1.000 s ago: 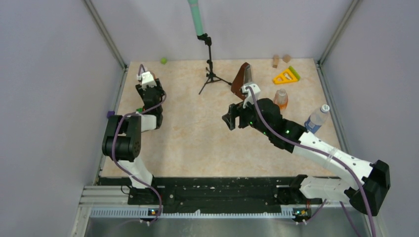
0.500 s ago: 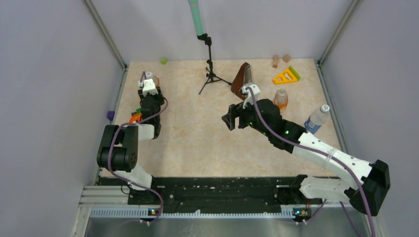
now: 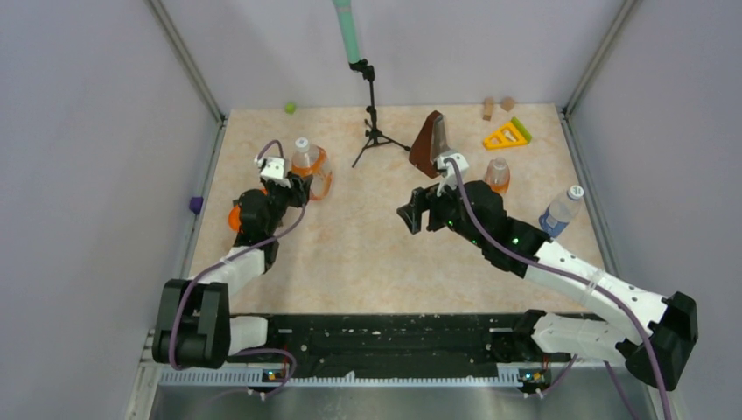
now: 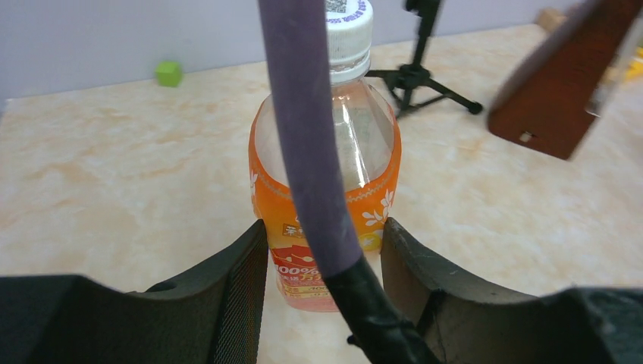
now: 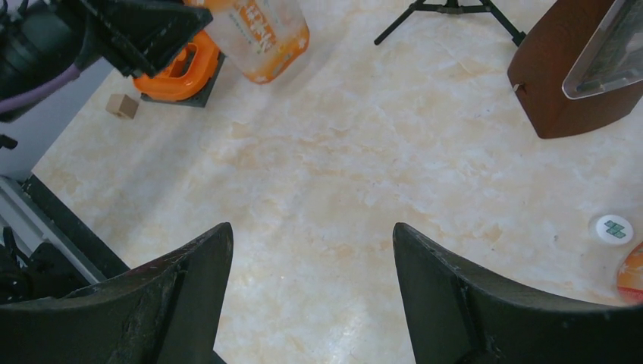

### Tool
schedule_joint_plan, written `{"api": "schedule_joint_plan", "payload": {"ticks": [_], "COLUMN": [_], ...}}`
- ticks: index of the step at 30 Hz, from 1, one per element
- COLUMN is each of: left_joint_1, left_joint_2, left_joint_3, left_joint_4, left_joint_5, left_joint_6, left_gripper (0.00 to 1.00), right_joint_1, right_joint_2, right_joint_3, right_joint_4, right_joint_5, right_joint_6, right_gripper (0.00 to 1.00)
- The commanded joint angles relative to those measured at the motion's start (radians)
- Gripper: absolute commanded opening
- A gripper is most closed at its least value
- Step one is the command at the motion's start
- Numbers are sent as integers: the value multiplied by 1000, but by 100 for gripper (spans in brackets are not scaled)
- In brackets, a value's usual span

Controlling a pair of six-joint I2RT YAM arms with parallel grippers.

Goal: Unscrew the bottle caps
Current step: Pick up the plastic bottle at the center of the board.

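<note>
My left gripper (image 3: 300, 182) (image 4: 322, 227) is shut on the lower body of the slim orange bottle (image 3: 313, 171) (image 4: 326, 174), one finger on each side. Its white cap (image 3: 302, 144) (image 4: 349, 30) is still on the neck. A purple cable crosses in front of it in the left wrist view. The squat orange bottle (image 3: 497, 175) stands uncapped by the metronome, and a loose white cap (image 5: 613, 227) lies on the table beside it. The clear blue-label bottle (image 3: 558, 213) stands capped (image 3: 575, 191) at the right. My right gripper (image 3: 409, 214) (image 5: 311, 231) hangs open over bare table.
The brown metronome (image 3: 429, 144) and a black tripod (image 3: 374, 131) stand at the back centre. A yellow triangle (image 3: 506, 136) and wooden blocks (image 3: 488, 108) lie at the back right, and a green cube (image 3: 289, 108) at the back left. An orange object (image 3: 236, 214) and a small wooden block (image 5: 121, 106) sit near the left edge.
My left gripper has closed on the slim orange bottle and carried it from the back left corner toward the middle. The right arm has barely shifted.
</note>
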Motion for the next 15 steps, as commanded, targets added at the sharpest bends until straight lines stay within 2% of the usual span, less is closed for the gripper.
{"api": "schedule_joint_plan", "payload": {"ticks": [1, 5, 9, 15], "left_joint_1": [-72, -145, -176, -195], "left_joint_2": [-121, -229, -364, -463], "left_joint_3": [-89, -155, -200, -220], "left_joint_4": [-8, -39, -93, -160], "left_joint_5": [119, 109, 167, 280], "left_joint_6": [-8, 11, -24, -38], "left_gripper": [12, 11, 11, 12], "right_joint_1": [13, 13, 13, 12], "right_joint_2": [-44, -56, -56, -35], "right_joint_3": [-8, -17, -18, -30], "right_joint_4": [9, 1, 14, 54], "right_joint_5": [43, 67, 74, 45], "right_joint_6": [17, 42, 83, 128], "right_gripper": [76, 76, 76, 75]}}
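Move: The plastic bottle is already gripped upright in the left hand, its middle about 3 cm above the finger pads. It is being taken towards the open right gripper, about 26 cm to the right of the left hand, 12 cm nearer the bases and 5 cm higher. The metronome stands some 33 cm right and 21 ahead, the tripod 20 right and 27 ahead. From the right hand, the bottle is about 26 cm left and 12 ahead. Both left fingers keep their pinch on the lower part of the capped bottle while the arm sweeps it back about 10 cm and right about 8 cm, towards the waiting right gripper. The hand travels nearly level, sinking a touch and then rising slightly at the end. It swings some 20 degrees clockwise as it goes. ##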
